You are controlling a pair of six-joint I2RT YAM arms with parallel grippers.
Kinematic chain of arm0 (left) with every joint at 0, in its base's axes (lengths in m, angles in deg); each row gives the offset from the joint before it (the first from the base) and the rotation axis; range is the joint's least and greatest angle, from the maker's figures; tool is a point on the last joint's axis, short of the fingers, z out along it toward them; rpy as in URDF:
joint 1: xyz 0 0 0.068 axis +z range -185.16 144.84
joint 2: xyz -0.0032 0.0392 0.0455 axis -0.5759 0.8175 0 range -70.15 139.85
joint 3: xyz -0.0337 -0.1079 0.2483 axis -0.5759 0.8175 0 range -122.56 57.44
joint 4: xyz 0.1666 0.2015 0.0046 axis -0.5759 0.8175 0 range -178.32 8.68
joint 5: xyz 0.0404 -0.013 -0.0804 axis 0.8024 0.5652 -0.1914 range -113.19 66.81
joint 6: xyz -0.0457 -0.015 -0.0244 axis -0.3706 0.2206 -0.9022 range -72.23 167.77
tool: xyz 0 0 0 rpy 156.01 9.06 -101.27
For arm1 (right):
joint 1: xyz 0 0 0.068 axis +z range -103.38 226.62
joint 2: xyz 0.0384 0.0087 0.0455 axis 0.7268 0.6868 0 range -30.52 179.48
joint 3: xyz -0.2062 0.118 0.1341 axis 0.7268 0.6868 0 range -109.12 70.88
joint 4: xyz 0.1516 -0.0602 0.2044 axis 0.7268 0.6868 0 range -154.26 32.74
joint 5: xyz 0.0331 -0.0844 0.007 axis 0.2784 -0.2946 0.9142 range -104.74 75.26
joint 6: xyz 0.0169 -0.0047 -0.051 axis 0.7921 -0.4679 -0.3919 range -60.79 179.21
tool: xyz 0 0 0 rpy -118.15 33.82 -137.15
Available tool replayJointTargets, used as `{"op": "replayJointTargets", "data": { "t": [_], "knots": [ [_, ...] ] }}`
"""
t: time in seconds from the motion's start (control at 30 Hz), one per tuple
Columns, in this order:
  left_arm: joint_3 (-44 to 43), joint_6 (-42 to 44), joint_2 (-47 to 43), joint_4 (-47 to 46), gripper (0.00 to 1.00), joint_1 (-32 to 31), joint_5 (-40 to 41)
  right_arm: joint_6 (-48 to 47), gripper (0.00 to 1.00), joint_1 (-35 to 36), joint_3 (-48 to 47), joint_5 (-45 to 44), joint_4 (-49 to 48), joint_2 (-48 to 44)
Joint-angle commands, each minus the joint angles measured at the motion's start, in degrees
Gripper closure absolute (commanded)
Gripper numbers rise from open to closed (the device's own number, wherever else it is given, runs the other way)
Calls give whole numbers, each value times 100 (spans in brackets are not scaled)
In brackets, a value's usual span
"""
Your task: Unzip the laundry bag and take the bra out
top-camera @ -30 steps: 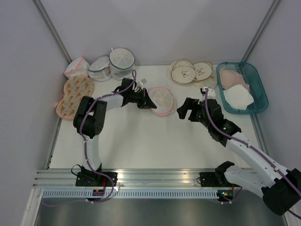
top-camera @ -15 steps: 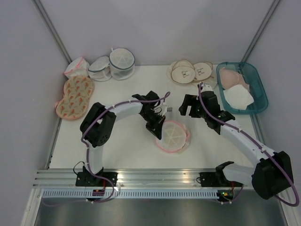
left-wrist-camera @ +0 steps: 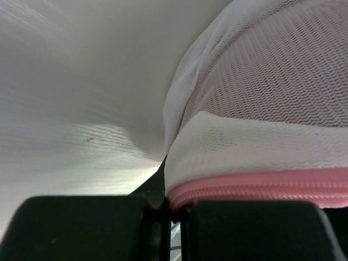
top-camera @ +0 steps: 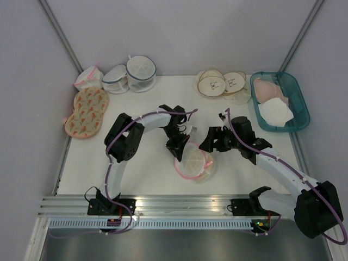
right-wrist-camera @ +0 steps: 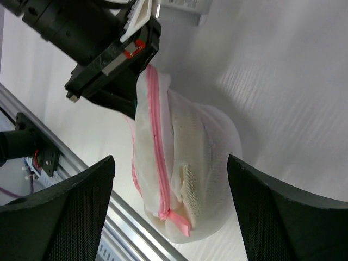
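The laundry bag [top-camera: 193, 163], a round white mesh dome with a pink zipper rim, hangs tilted just above the table's middle. My left gripper [top-camera: 182, 145] is shut on its rim; in the left wrist view the jaws [left-wrist-camera: 166, 205] pinch the pink zipper edge of the bag [left-wrist-camera: 261, 81]. My right gripper [top-camera: 209, 142] is open right beside the bag. In the right wrist view the bag [right-wrist-camera: 204, 147] sits framed between the wide fingers [right-wrist-camera: 70, 212], not touched, its pink zipper pull [right-wrist-camera: 178, 222] dangling at the bottom. The bra is hidden; only a cream shape shows through the mesh.
A teal bin [top-camera: 298, 89] with white and pink items stands at the back right. Round beige pads [top-camera: 220, 82] lie behind centre. Grey-blue-rimmed mesh bags [top-camera: 130, 73], a small pink-edged pouch [top-camera: 88, 78] and an orange patterned piece [top-camera: 87, 111] fill the back left. A metal rail [top-camera: 174, 204] lines the near edge.
My left gripper has carried the bag from the back centre toward the near middle and tipped it on edge. My right gripper has swung left to the bag, its jaws slightly narrower.
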Motion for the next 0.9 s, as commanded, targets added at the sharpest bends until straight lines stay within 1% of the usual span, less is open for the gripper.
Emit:
{"op": "replayJointTargets", "data": {
  "t": [0.0,0.03,0.13,0.17,0.23,0.27,0.33,0.37,0.43,0.47,0.5,0.53,0.57,0.6,0.63,0.67,0.7,0.73,0.77,0.8,0.83,0.87],
  "knots": [
    [-278,345,308,60,98,1,909,104,12,116,263,543,-245,-158],
    [-374,337,326,121,98,1,927,113,12,160,334,499,-262,-150],
    [-524,284,379,130,98,1,936,315,19,310,580,508,-533,-1],
    [-560,266,387,139,98,1,945,402,26,371,607,499,-604,69],
    [-656,196,361,131,98,1,1015,455,34,591,660,464,-823,254],
    [-691,187,352,131,98,1,1015,473,52,644,651,412,-851,324],
    [-770,74,274,122,97,1,1208,465,69,723,590,367,-886,500],
    [-788,29,238,96,92,1,1313,456,87,732,564,298,-869,535],
    [-850,-181,98,34,82,9,1743,438,99,732,493,218,-781,545],
    [-859,-217,28,-71,76,27,2162,447,100,732,450,148,-737,492],
    [-876,-435,-51,-141,73,45,2419,464,100,732,432,-27,-650,466],
    [-885,-785,-270,-220,64,114,2735,473,100,732,414,-72,-623,439],
    [-868,-1006,-411,-317,61,167,3303,500,100,732,405,-125,-596,404],
    [-841,-1208,-595,-527,59,246,3483,535,100,732,414,-256,-570,343],
    [-745,-1715,-806,-650,59,412,3842,683,100,732,414,-405,-535,316],
    [-623,-1990,-1347,-808,53,501,4280,745,100,732,431,-554,-482,290],
    [-465,-2210,-1657,-1184,52,589,4311,842,100,732,484,-660,-482,229],
    [-28,-2560,-2374,-1484,48,720,4224,1121,100,732,589,-887,-516,167],
    [211,-2747,-2703,-1739,46,756,4171,1359,100,732,677,-985,-560,141],
    [692,-3088,-2993,-2177,46,774,4127,1587,100,732,791,-1047,-787,97],
    [923,-3274,-3318,-2346,45,774,4048,2051,100,732,914,-1091,-946,79],
    [1186,-3467,-3835,-2548,45,774,3717,2290,99,732,1176,-1109,-1095,27]
  ]
}}
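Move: The right hand, open, is about to close on the laundry bag's zip seam at the edge nearest it, about 4 cm back, 3 cm left and 5 cm below. The bag's middle lies some 6 cm back, 5 cm left and 7 cm down; the pink zip tab hangs about 6 cm straight back and 6 cm lower. The left hand already pinches the far end of the seam; the right hand's spot is roughly 9 cm right of it, 1 cm back and 4 cm higher. The right fingers pinch the zip seam after a reach of about 6 cm down, back and a little left, then, keeping it, ease some 2 cm forward. The left hand, still pinching, creeps forward a little; once the right has shut, it opens, lets go and pulls away from the bag, forward and up about 11 cm each and some 6 cm left, fingers swinging upward and counter-clockwise. ##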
